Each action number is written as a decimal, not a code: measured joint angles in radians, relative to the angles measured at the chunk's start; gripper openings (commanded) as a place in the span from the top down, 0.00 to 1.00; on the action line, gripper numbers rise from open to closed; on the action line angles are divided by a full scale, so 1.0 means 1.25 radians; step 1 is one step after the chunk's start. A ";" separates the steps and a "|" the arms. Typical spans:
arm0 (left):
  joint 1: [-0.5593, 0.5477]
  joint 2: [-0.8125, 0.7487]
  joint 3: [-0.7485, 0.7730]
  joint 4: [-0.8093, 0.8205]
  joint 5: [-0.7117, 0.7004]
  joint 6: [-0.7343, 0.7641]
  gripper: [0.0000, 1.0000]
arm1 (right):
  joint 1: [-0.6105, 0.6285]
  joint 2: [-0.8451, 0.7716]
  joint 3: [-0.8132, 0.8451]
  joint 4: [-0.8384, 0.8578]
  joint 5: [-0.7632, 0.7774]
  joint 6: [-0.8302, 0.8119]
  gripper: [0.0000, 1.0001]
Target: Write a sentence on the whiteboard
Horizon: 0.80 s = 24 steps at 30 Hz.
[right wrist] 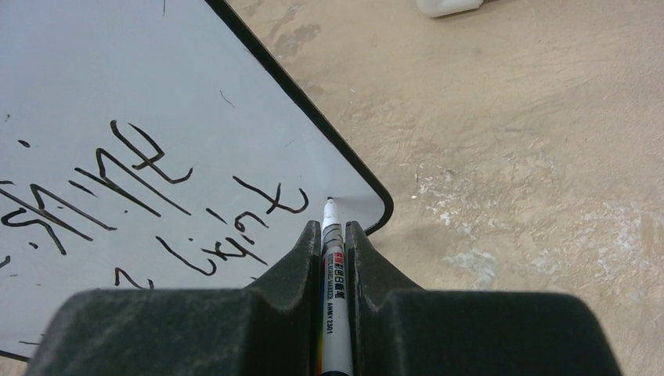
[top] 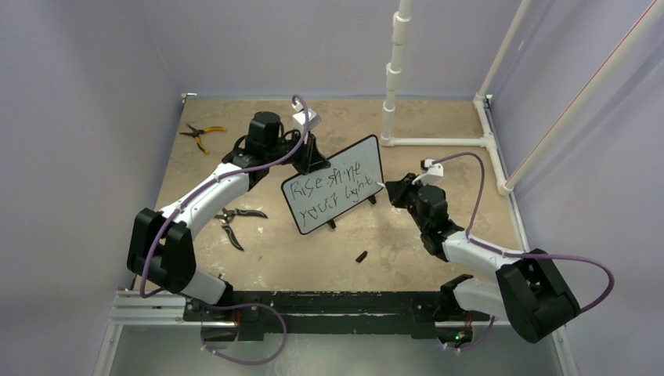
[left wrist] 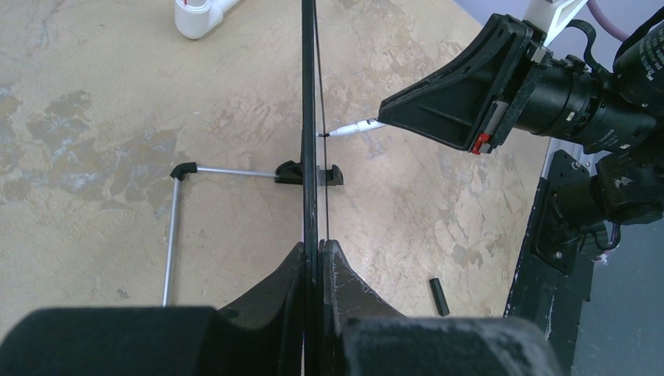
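Note:
The whiteboard [top: 344,205] stands tilted on its two small feet in the middle of the table. The sentence [top: 329,186] runs across it in two slanted black lines. My left gripper [top: 311,155] is shut on the board's top edge. In the left wrist view the board [left wrist: 310,117] is edge-on between the jaws of that gripper [left wrist: 319,247]. My right gripper [right wrist: 334,227] is shut on a white marker [right wrist: 333,258]. The marker's tip touches the board [right wrist: 117,78] near its lower right corner, just past the last word of the sentence [right wrist: 141,168].
A black marker cap [top: 362,256] lies on the table in front of the board. Yellow-handled pliers [top: 202,135] lie at the back left and dark pliers [top: 235,221] under my left arm. A white pipe frame [top: 438,141] stands at the back right.

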 measured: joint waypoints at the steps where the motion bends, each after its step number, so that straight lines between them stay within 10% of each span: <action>1: 0.000 0.000 0.000 0.000 0.000 0.000 1.00 | 0.000 0.002 0.000 0.002 0.000 0.000 1.00; 14: 0.000 0.000 0.000 0.000 -0.001 0.000 0.99 | 0.000 -0.040 0.000 -0.025 0.001 0.003 1.00; 24: -0.005 -0.013 0.000 -0.005 -0.020 -0.002 0.48 | 0.000 -0.297 0.009 -0.237 0.013 0.007 1.00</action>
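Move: Just past the "t" of "light" lies the spot under the right hand's marker tip, about 5 cm ahead of that hand, 2 cm left and 2 cm below. The whiteboard's middle is roughly 13 cm left and 1 cm ahead of the hand, 1 cm higher. The black cap lies 17 cm back, 9 cm left and 12 cm below. From the left hand, shut on the top edge, the board's middle is 2 cm back, 4 cm right and 10 cm down. Keeping the marker tip on the board after "light" at first, the right hand then lifts off, rising about 5.5 cm while drawing back some 3 cm and to its right 2 cm, its grip unchanged and fingers tipping slightly up. Near the end the left hand, almost still, opens to nearly half and releases its pinch on the whiteboard's top edge. ##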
